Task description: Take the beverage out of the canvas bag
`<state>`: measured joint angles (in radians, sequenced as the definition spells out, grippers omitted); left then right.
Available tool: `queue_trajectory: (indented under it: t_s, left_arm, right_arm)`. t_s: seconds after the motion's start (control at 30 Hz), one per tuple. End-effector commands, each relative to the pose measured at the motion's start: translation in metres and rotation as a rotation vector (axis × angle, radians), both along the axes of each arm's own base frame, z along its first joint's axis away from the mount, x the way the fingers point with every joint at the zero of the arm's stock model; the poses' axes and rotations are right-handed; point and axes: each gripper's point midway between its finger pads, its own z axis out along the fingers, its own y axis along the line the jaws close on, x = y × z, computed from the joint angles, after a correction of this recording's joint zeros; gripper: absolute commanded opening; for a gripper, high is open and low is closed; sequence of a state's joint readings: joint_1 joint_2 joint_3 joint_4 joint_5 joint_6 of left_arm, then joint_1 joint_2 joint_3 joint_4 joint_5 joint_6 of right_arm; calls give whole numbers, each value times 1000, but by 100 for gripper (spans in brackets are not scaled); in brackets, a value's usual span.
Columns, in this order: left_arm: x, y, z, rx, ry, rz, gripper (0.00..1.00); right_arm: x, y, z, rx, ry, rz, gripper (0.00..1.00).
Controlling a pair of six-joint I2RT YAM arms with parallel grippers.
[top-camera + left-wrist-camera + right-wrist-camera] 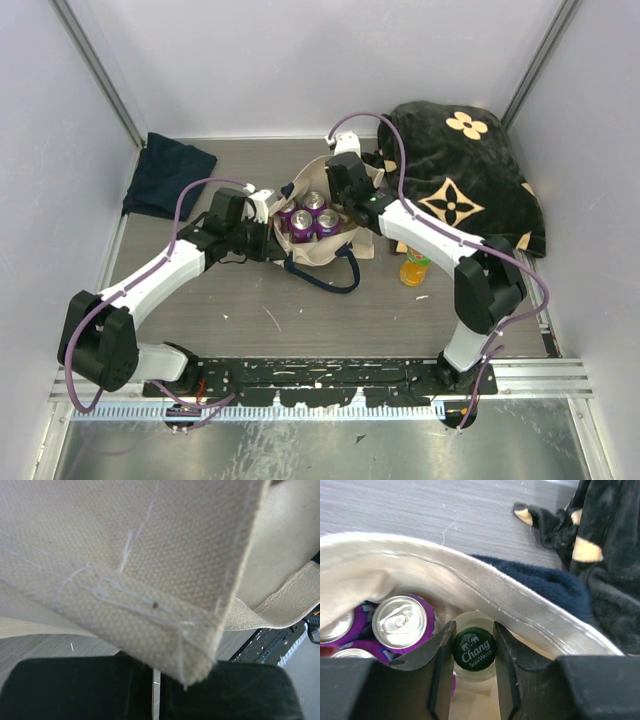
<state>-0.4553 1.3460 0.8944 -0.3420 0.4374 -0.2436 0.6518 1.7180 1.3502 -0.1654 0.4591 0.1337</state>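
Observation:
The cream canvas bag [318, 245] stands mid-table with its mouth open. Inside it, in the right wrist view, is the beverage [474, 649], a clear bottle with a green "Chang Soda Water" cap, standing beside purple cans [400, 622]. My right gripper [473, 635] reaches down into the bag [395, 565], and its two fingers press on either side of the cap. From above, the right gripper [346, 203] hides the bottle. My left gripper [156, 669] is shut on a corner of the bag's canvas [150, 555], at the bag's left edge [268, 213].
Four purple cans [312, 216] show in the bag from above. An orange drink bottle [415, 268] stands upright on the table right of the bag. A black bag with tan flowers [465, 170] fills the back right. A navy cloth [165, 172] lies back left. The bag's navy handle [335, 282] hangs forward.

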Motion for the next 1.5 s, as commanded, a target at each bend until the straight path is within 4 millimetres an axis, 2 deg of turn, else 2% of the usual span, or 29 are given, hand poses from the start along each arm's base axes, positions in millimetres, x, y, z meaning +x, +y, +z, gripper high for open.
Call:
queue_trajectory:
  t_s: [0.0,0.1,0.27,0.43,0.63,0.73,0.83,0.9,1.07,1.33,1.47]
  left_arm:
    - [-12,12,-18,73,73,13,0]
    - [-12,12,-17,73,71,14,0]
    - [-12,12,-14,72,73,15,0]
    - [-11,13,-11,74,70,19,0]
    - [-12,13,-11,73,72,22,0]
    - [-12,14,-11,78,74,25,0]
    - [-10,15,-11,88,70,31,0]
    - [-9,16,-10,93,68,35,0]
    - [-7,17,-12,104,70,43,0]
    - [-7,19,-14,120,77,39,0]
    - [-8,19,-17,123,84,38,0]
  right_arm:
    - [-10,12,185,261,-376,59,1]
    - [-26,14,213,290,-421,93,1]
    - [-63,16,262,318,-504,150,1]
    - [-107,5,301,344,-550,172,1]
    - [-154,-26,320,401,-547,171,1]
    - [-171,-41,315,431,-504,171,1]
    - [-186,-50,297,415,-425,192,1]
    - [-193,-56,277,389,-353,188,1]
    - [-208,-61,209,355,-171,176,1]
    - [-216,-72,112,355,-18,62,1]
    - [-214,-84,81,321,-24,3,1]
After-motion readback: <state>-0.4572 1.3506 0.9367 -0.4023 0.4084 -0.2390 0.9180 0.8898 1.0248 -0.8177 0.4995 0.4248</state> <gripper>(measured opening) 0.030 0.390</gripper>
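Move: The right gripper already grips the Chang bottle by its cap inside the bag; the bare table spot it is headed for lies about 24 cm back, 9 cm to its right and 19 cm below. The orange drink stands some 17 cm back and 16 cm right, the nearest purple can about 4 cm back and 5 cm left. From the left gripper, the spot is roughly 9 cm back and 29 cm right. Lift the right gripper with the Chang bottle some 25 cm up out of the bag, tipping the fingers upward while drawing back. Then carry it on back and to the right, and lower it about 20 cm towards the table beside the orange drink, tilting the fingers down again and keeping the grip. Hold the left gripper still, shut on the bag's near left corner. ##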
